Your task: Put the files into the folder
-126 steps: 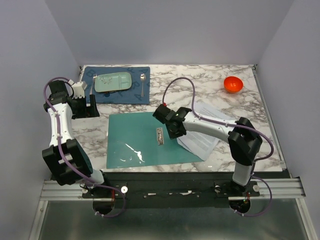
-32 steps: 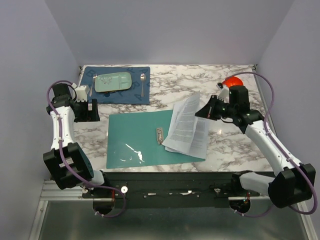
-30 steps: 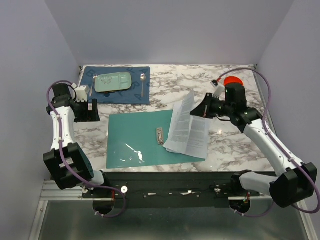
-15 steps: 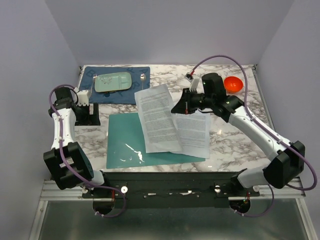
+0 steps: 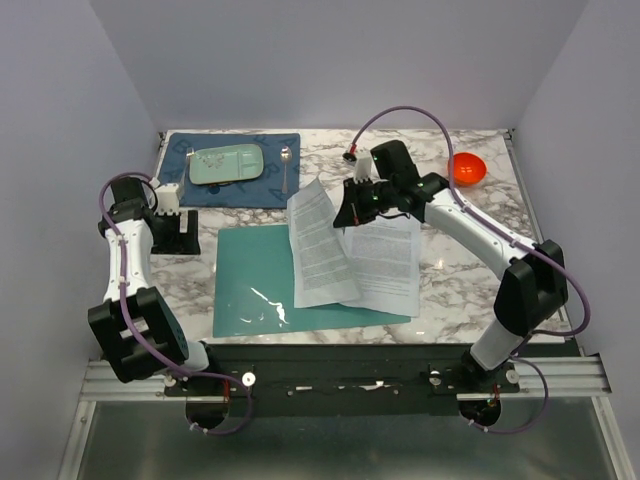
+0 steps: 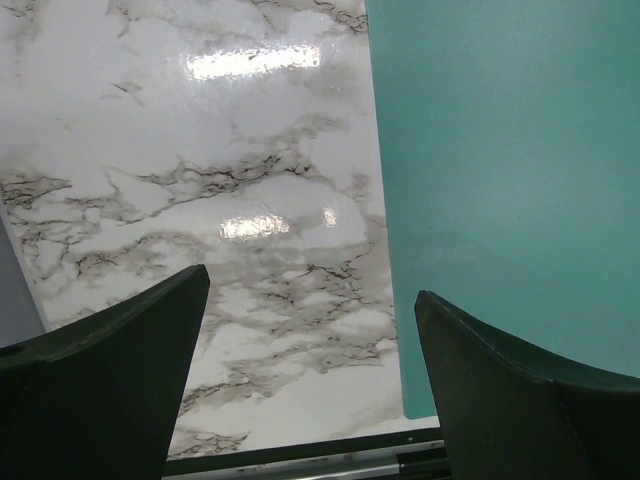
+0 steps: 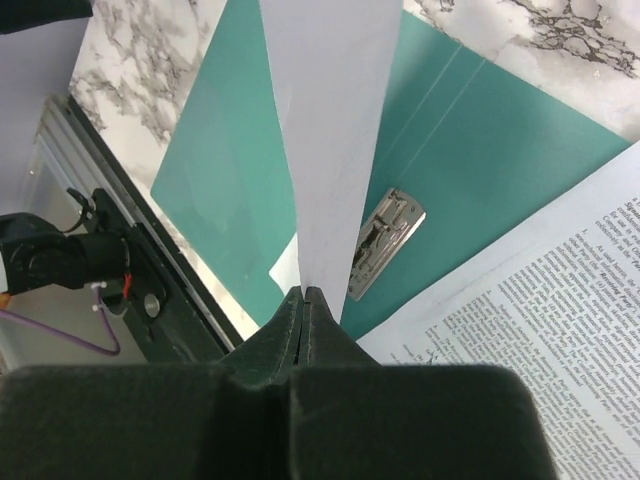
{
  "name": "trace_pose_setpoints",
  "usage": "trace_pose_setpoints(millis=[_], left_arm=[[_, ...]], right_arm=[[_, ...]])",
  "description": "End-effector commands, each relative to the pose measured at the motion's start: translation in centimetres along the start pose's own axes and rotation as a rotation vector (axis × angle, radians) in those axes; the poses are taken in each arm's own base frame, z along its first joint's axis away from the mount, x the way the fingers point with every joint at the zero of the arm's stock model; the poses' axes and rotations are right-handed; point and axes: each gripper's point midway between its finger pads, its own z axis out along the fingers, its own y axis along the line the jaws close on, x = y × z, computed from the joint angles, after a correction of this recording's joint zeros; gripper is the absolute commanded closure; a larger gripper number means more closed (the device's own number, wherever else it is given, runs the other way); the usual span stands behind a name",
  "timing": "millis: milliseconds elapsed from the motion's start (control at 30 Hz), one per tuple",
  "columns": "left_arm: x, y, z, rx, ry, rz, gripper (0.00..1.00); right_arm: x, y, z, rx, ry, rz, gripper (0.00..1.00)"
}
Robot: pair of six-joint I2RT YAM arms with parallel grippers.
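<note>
The teal folder [image 5: 255, 270] lies open and flat at the table's front centre. In the right wrist view its metal clip [image 7: 386, 240] shows. My right gripper [image 5: 346, 212] is shut on the right edge of one white file sheet [image 5: 320, 250]. That sheet hangs slanted over the folder's right half, its blank back [image 7: 325, 140] running up from the gripper [image 7: 305, 292]. Another printed file sheet [image 5: 392, 262] lies flat across the folder's right edge. My left gripper [image 5: 178, 230] stands open with nothing in it, left of the folder, and the folder's left edge [image 6: 500, 180] shows beside its fingers.
A dark blue placemat [image 5: 270, 188] at the back left carries a pale green tray [image 5: 226, 163] and a spoon [image 5: 286, 168]. An orange bowl [image 5: 466, 168] sits at the back right. The table's front rail [image 6: 300, 462] lies just beyond the left fingers.
My right gripper has carried the held sheet left and towards the back, so that it now hangs more steeply over the folder. The left arm has barely moved.
</note>
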Motion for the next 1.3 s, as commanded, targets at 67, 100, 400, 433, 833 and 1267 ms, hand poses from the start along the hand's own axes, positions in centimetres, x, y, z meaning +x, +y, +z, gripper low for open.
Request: trace_pose_setpoints(millis=[67, 100, 400, 433, 833, 1267], left_arm=[[0.9, 0.3, 0.3, -0.015, 0.021, 0.063, 0.01], [0.9, 0.3, 0.4, -0.015, 0.021, 0.062, 0.01], [1.3, 0.4, 0.4, -0.021, 0.026, 0.075, 0.01], [1.4, 0.4, 0.5, -0.021, 0.026, 0.078, 0.01], [2.1, 0.5, 0.6, -0.032, 0.036, 0.095, 0.01], [3.2, 0.6, 1.1, -0.035, 0.058, 0.125, 0.01]], right_arm=[[0.0, 1.3, 0.5, -0.003, 0.039, -0.100, 0.99], [0.1, 1.7, 0.6, -0.005, 0.044, -0.110, 0.99], [1.3, 3.7, 3.2, -0.037, 0.094, -0.149, 0.99], [1.2, 3.9, 3.3, -0.041, 0.091, -0.149, 0.99], [-0.3, 4.3, 4.5, -0.007, 0.051, -0.172, 0.99], [0.0, 4.3, 6.3, -0.036, 0.049, -0.091, 0.99]])
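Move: The right hand holds a file pinched between shut fingers; the folder's left half, where the file is heading, lies about 20 cm to its left, 7 cm back and 16 cm below. The metal clip is some 4 cm left and 5 cm back, the lying file about 12 cm right and 3 cm back, both about as far below. From the idle left hand, the folder's left half is roughly 17 cm right, 5 cm back and 9 cm down. Right hand carries its file about 6 cm left towards the folder's left half; left hand sinks 2 cm. ##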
